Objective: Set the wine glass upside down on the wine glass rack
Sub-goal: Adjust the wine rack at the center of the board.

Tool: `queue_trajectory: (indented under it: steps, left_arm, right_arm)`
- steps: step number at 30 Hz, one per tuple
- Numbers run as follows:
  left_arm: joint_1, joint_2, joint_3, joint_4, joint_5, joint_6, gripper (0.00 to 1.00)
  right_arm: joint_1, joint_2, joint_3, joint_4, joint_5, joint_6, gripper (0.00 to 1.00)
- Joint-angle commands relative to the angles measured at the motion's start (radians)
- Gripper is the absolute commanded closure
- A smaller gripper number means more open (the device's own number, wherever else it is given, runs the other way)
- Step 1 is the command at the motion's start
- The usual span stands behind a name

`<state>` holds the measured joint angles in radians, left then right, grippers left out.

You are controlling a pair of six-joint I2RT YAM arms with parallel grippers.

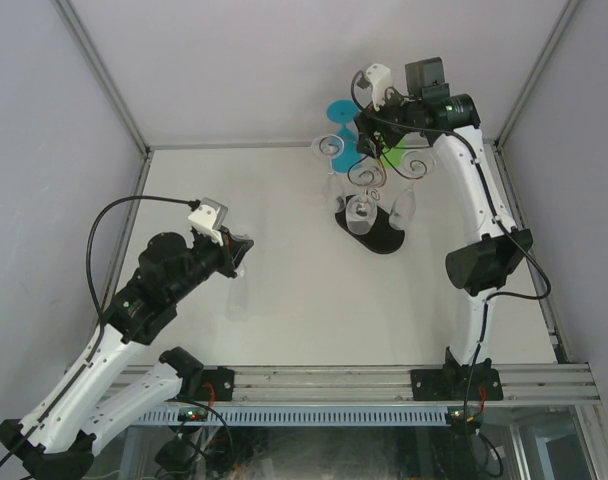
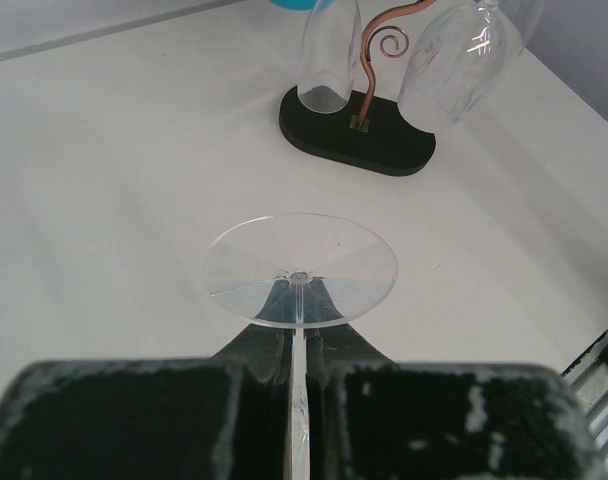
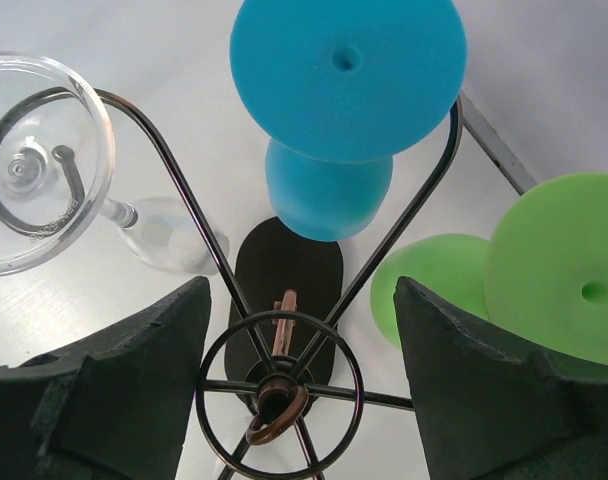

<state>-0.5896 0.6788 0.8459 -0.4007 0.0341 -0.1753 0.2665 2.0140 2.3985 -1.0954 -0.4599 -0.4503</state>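
Note:
My left gripper (image 1: 238, 250) is shut on the stem of a clear wine glass (image 2: 300, 270). Its round foot points away from the wrist camera toward the wine glass rack (image 2: 370, 60), and its bowl is hidden behind the fingers (image 2: 114, 420). The rack (image 1: 369, 180) stands on its black oval base (image 1: 379, 238) at the back of the table. My right gripper (image 3: 302, 290) hovers open straight above the rack's hub ring (image 3: 279, 400), holding nothing. Its dark fingers (image 3: 124, 390) frame the hub on both sides.
Hanging upside down on the rack are a blue glass (image 3: 346, 75), a green glass (image 3: 564, 270) and clear glasses (image 2: 329, 60) (image 2: 454, 60) (image 3: 34, 165). Grey walls and a metal frame (image 1: 104, 80) enclose the white table (image 1: 284, 330).

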Motion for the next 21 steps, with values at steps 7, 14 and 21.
queue_trajectory:
  steps: [7,14,21]
  left_arm:
    - [0.011,0.000,-0.013,0.046,0.029,-0.017,1.00]
    - [0.013,-0.001,-0.013,0.048,0.031,-0.019,1.00]
    - [0.014,-0.002,-0.014,0.048,0.033,-0.020,1.00]
  right_arm:
    - [0.031,0.010,0.034,0.005,0.092,-0.001,0.43]
    - [0.050,0.005,0.034,0.024,0.155,0.045,0.62]
    - [0.071,-0.004,0.028,0.043,0.220,0.121,0.73]
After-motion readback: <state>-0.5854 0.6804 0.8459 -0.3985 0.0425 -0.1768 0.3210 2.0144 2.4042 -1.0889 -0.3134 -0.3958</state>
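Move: The rack's centre ring sits between the open right fingers, about 1 cm back and 1 cm to the right of the hand point, some 2 cm below. The blue glass hangs about 6 cm ahead and 6 cm left, the green glass about 7 cm ahead and 3 cm right, and a clear glass straight left about 9 cm, all some 6 cm lower. From the left hand, the ring lies roughly 20 cm ahead and 26 cm right, about level. Right fingers close by about a quarter onto the rack's centre ring, the hand turning some 5 degrees clockwise. ##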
